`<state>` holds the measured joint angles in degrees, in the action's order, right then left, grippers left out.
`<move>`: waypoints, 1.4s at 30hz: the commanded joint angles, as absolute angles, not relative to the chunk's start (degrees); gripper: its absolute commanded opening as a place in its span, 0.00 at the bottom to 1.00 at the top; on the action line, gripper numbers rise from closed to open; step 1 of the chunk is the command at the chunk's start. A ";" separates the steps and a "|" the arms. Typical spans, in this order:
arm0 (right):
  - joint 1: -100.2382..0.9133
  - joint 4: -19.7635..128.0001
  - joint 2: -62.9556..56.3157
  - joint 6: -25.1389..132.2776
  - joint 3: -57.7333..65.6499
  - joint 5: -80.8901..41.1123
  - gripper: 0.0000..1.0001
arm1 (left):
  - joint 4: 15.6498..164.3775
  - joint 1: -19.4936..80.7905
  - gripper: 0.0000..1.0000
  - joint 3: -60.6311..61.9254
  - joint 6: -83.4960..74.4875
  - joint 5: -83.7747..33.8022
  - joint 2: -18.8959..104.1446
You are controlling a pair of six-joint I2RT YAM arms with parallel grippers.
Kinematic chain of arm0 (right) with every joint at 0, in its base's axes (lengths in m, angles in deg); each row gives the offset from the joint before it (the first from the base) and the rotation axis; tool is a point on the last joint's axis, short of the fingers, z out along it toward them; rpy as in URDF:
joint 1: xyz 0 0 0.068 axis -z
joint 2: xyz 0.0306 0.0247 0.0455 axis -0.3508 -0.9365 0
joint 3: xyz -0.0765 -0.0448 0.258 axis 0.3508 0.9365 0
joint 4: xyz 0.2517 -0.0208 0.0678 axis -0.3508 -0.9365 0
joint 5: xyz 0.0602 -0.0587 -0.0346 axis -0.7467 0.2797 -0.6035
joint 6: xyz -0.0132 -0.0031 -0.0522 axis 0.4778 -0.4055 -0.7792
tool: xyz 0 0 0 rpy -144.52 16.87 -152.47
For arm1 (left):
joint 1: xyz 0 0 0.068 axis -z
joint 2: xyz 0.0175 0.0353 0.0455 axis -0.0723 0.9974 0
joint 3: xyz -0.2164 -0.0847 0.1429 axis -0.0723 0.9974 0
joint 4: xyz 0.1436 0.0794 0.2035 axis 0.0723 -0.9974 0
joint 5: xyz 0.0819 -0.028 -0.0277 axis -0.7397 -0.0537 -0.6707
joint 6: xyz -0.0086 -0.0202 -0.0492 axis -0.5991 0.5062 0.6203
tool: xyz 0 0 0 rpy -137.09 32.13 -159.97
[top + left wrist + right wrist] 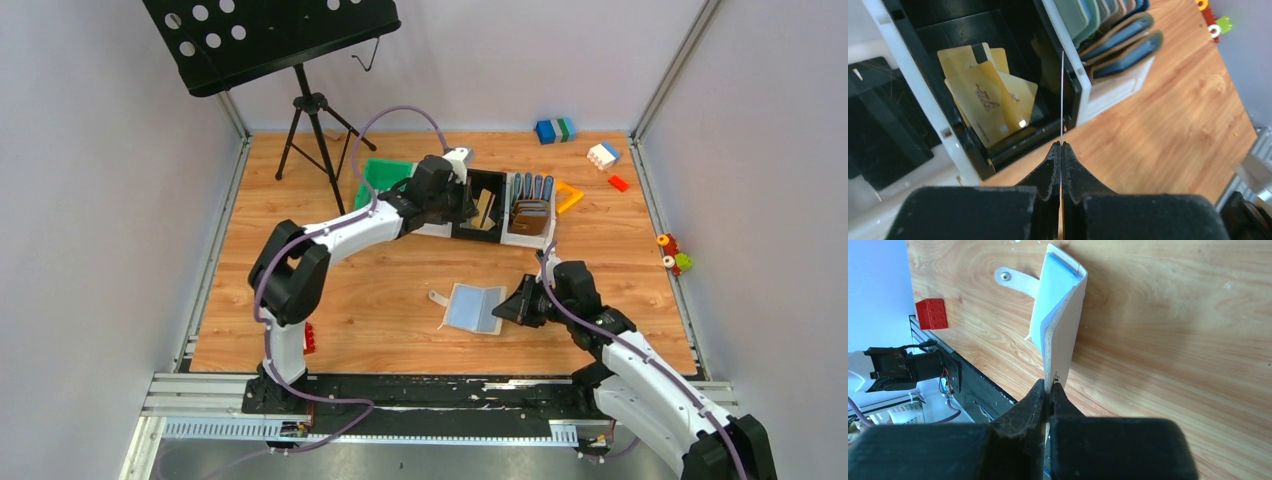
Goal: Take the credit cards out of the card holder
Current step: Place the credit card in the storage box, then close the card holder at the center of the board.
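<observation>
The card holder [474, 308] lies open on the wooden table, light blue-grey inside up, with its strap tab [1015, 279] pointing away. My right gripper [1050, 385] is shut on its near edge, and that side [1058, 315] is lifted off the wood. My left gripper [1061, 145] is shut on a thin credit card [1062, 95], seen edge-on, held over the black bin [1075, 90]. Several gold credit cards [988, 100] lean inside that bin. In the top view the left gripper [470, 205] hovers at the bin.
Brown wallets [1123, 50] stand in a white rack right of the bin. Dark cards [878, 125] lie in a tray to the bin's left. A music stand [310, 110] and a green bin [385, 175] are at the back left. Toy bricks [603, 154] are scattered at the back right, and a red brick [931, 314] lies near the front rail.
</observation>
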<state>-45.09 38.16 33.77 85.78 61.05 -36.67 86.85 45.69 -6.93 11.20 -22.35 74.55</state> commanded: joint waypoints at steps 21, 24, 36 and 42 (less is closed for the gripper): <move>-44.96 39.99 27.16 79.11 56.09 -38.22 0.00 | 68.68 43.41 0.56 -28.32 3.19 -32.06 86.22; -44.98 38.72 23.54 78.10 54.21 -38.24 0.00 | 67.84 43.44 0.59 -26.14 2.73 -30.31 81.50; -46.82 21.49 13.65 71.98 39.74 -29.50 0.00 | 71.21 44.37 0.64 1.21 6.58 -24.11 56.06; -51.17 15.56 8.77 71.55 32.85 -20.10 0.00 | 77.97 44.71 0.65 22.24 10.08 -21.46 42.54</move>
<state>-48.24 20.58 10.58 73.23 37.66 -27.89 73.32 44.42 12.02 7.07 -24.21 48.86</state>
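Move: The left hand already pinches a card; the black compartment meant for it has its middle about 5 cm ahead of this hand, 1 cm right and 12 cm below, with gold cards inside, some 3 cm ahead. The black card's white compartment is 8 cm left and 5 cm ahead, the brown wallets 12 cm right and 4 cm ahead. From the right hand, the black compartment lies 22 cm ahead and 4 cm left; its held card holder is centred 5 cm left, 1 cm ahead, 4 cm below. The left hand reaches about 6 cm forward and as far down into the black compartment, opens wide to let go of the card, then lifts clear and swings back some 15 cm and left 10 cm over the table. Meanwhile the right hand keeps its pinch on the card holder's right flap, bobbing up and down before easing 3 cm forward and rolling some 20 degrees. ##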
